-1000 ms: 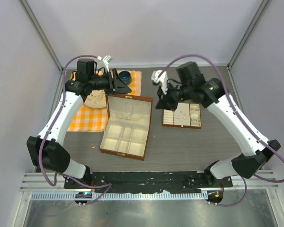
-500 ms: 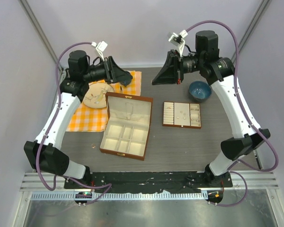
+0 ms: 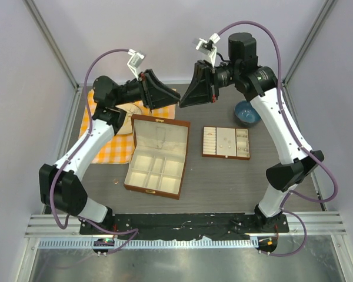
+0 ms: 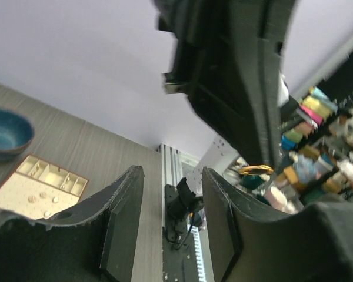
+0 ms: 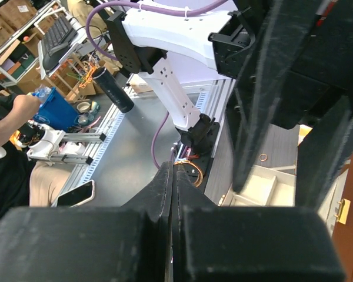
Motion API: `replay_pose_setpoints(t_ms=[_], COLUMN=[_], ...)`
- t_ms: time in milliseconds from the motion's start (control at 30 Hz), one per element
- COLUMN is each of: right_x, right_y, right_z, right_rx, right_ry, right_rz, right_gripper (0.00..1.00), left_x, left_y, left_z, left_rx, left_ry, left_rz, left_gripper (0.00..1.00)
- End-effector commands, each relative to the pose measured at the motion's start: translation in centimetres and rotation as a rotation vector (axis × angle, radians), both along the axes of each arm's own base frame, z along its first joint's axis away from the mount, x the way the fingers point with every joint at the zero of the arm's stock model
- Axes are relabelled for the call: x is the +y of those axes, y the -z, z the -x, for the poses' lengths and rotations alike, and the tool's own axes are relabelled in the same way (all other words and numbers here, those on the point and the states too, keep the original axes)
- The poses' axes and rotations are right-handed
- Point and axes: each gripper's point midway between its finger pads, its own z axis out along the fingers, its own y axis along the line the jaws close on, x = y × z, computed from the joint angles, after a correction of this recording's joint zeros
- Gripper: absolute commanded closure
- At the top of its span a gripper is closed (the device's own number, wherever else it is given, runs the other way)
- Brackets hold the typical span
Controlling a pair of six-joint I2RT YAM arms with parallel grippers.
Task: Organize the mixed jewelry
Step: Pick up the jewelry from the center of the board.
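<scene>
My right gripper (image 3: 187,97) is raised over the back of the table, shut on a thin gold ring (image 5: 189,171) at its tips (image 5: 172,168). The same ring (image 4: 256,170) shows in the left wrist view, under the right gripper's tip. My left gripper (image 3: 167,96) faces it at the same height, open and empty (image 4: 170,176), a short gap away. Another ring (image 3: 116,182) lies on the table left of the open brown box (image 3: 156,155). A cream plate (image 3: 131,110) with small jewelry sits on the checked cloth, half hidden by my left arm.
A cream insert tray (image 3: 226,143) with small pieces stands right of the box, also the tray (image 4: 38,188) in the left wrist view. A blue bowl (image 3: 247,111) stands at the back right. The orange checked cloth (image 3: 109,147) covers the left side.
Both arms have lifted off the table and swung together, tip to tip. The blue bowl, hidden under my right arm one second ago, now shows at the back right. My left gripper has opened slightly.
</scene>
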Motion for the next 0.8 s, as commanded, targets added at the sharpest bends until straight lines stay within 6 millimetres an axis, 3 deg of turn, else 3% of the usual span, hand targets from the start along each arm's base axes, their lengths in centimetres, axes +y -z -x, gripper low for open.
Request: replay_pose_setpoints(t_ms=[0,167,333,767], right_x=[0.0,0.0,-0.2,0.0], right_y=[-1.5,-1.7,-2.1,-0.9], right_z=[1.4,1.6,2.1,3.3], right_rx=[-0.041,-0.036,-0.036,0.012], right_ry=[-0.046,-0.049,-0.052,-0.081], right_rz=[-0.032,-0.032,-0.035,-0.018], right_gripper=[0.99,0.99,0.99,0.99], left_x=[-0.3,-0.4,-0.3,0.1], left_y=[-2.2,-0.6,0.8,-0.6], left_z=[4.3,6.3,6.7,7.5], left_rx=[-0.311,-0.414,-0.449,-0.696], left_ry=[0.158,0.255,0.298,0.315], left_rz=[0.04,0.005,-0.024,0.023], left_gripper=[0.51,0.49,0.48,0.48])
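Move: The gold ring, pinched in the right gripper's shut fingertips, hangs about 5 cm back and 3 cm to the right of the left hand point, at nearly the same height. From the right hand point the ring is only about 1 cm to the left, level with it. Far below the left hand, some 40 cm down, the jewelry box stands about 8 cm back and 8 cm left, and the ring tray about 3 cm ahead and 20 cm right. Back towards the ring goes the left hand, about 6 cm and mostly early on, rising slightly and then sinking, while its wrist turns some 30 degrees, swinging clockwise and rolling. Its half-open fingers stay apart and come into line with the ring, not closing on it. The right hand keeps its pinch on the ring nearly in place, easing down a little at the end. ##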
